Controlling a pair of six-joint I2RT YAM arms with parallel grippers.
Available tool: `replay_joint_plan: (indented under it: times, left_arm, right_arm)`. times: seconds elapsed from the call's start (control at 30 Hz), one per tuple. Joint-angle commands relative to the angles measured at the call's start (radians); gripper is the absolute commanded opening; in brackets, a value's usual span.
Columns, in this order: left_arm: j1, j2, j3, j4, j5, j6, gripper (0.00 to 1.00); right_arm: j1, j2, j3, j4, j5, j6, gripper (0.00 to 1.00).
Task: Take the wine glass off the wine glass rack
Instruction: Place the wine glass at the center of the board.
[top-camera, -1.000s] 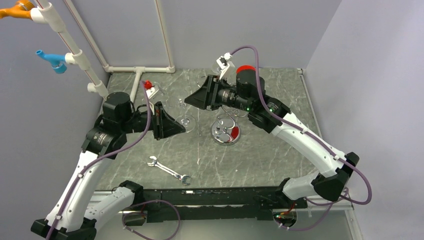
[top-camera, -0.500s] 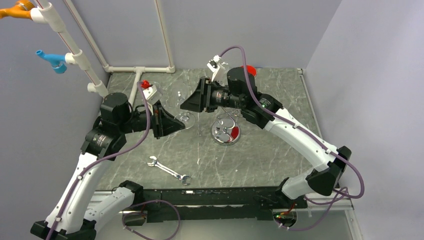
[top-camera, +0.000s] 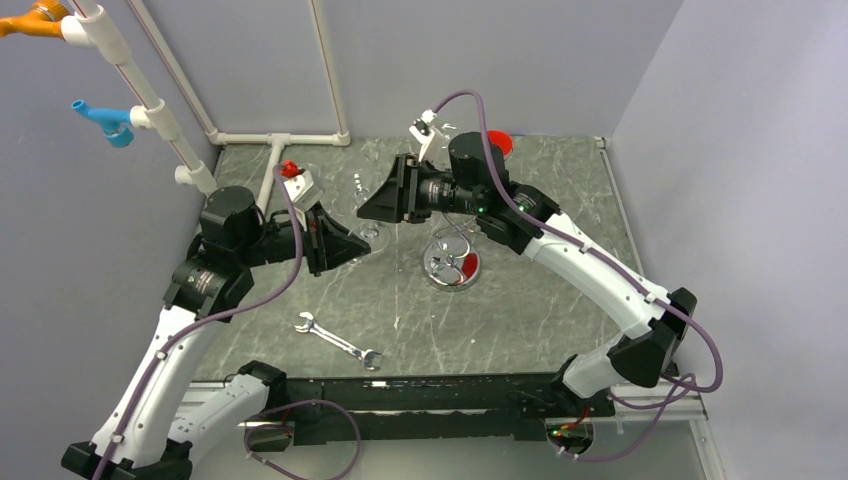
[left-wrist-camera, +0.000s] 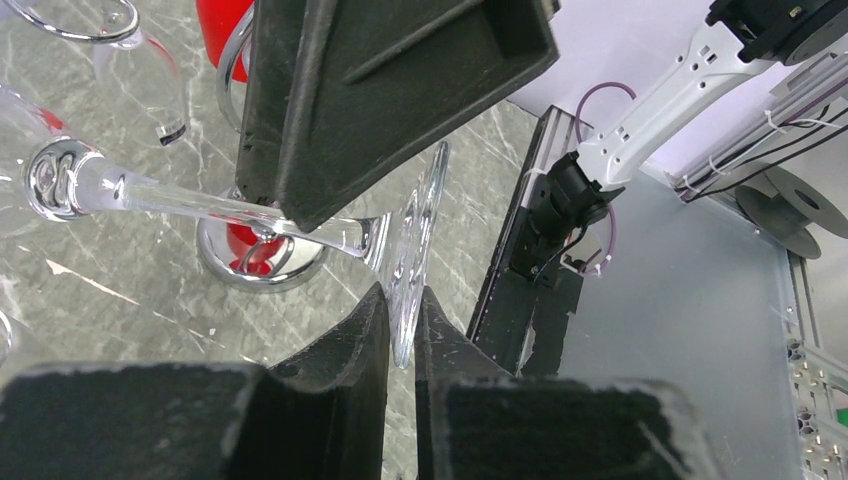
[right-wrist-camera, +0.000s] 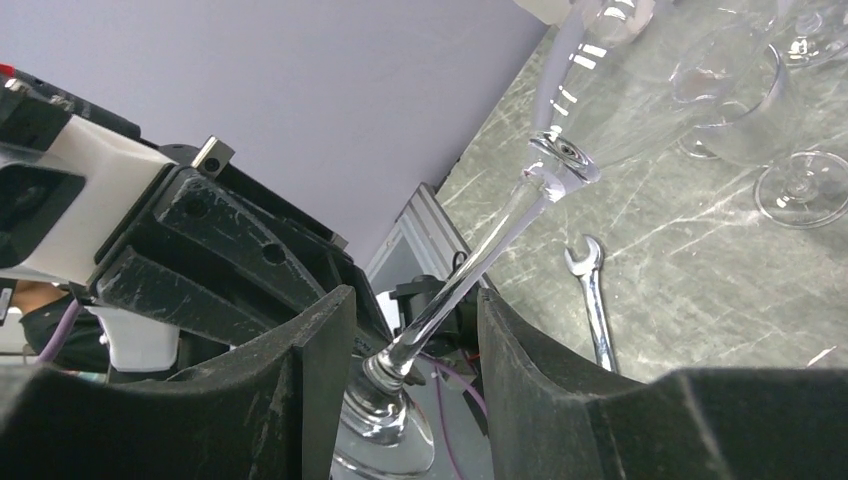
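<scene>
The wine glass (top-camera: 374, 236) is steeply tilted between my two grippers, left of the chrome wine glass rack (top-camera: 452, 266). My left gripper (top-camera: 357, 243) is shut on the rim of its round foot (left-wrist-camera: 412, 240); its jaws (left-wrist-camera: 402, 300) pinch the disc edge. The stem (left-wrist-camera: 190, 200) runs left to the bowl. My right gripper (top-camera: 373, 205) is open, its jaws (right-wrist-camera: 415, 320) on either side of the stem (right-wrist-camera: 480, 260), not touching it. The foot (right-wrist-camera: 392, 415) sits low between the fingers. The rack's shiny base (left-wrist-camera: 262, 262) lies beyond the stem.
A silver wrench (top-camera: 340, 340) lies on the marble table near the front; it also shows in the right wrist view (right-wrist-camera: 595, 300). More glasses (right-wrist-camera: 795, 185) are on the table side. A red object (top-camera: 497, 143) is behind the right arm. White pipe frames (top-camera: 275, 140) stand at back left.
My right arm has moved slightly left, with its open gripper around the glass stem. My left gripper has stayed shut on the glass foot, shifting only slightly.
</scene>
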Motion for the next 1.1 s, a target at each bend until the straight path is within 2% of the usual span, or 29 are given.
replay_joint_plan:
  times: [0.0, 0.8, 0.87, 1.07]
  left_arm:
    - [-0.003, -0.028, 0.009, 0.121, 0.037, 0.037, 0.00]
    - [-0.004, -0.062, -0.023, 0.187, 0.076, 0.017, 0.00]
    - [-0.004, -0.066, -0.026, 0.188, 0.075, 0.017, 0.00]
    - [-0.004, -0.082, -0.036, 0.193, 0.074, 0.018, 0.00]
  right_arm:
    - [0.002, 0.017, 0.052, -0.002, -0.030, 0.024, 0.50]
    - [0.018, 0.057, 0.039, 0.096, -0.055, 0.095, 0.45]
    - [0.018, 0.060, 0.037, 0.105, -0.058, 0.102, 0.42]
    - [0.018, 0.068, 0.037, 0.114, -0.075, 0.108, 0.21]
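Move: The wine glass's stem is about 2 cm left of my half-open right fingers and 1 cm below them, and some 6 cm ahead of and 2 cm above my left hand, which already pinches the foot, the bowl pointing outward. From my right hand the rack stands about 18 cm to the right and 5 cm farther out, a standing glass some 17 cm left and 6 cm ahead, and the wrench about 13 cm back and 9 cm left on the table. I slide my right hand left about 2 cm, dipping roughly 1 cm early on, so the stem passes in between its open fingers; then, only at the end, I close them from half open to about a quarter, onto the stem. My left hand keeps its pinch on the foot and eases about 1 cm up and back, its fingertips tipping slightly upward. ##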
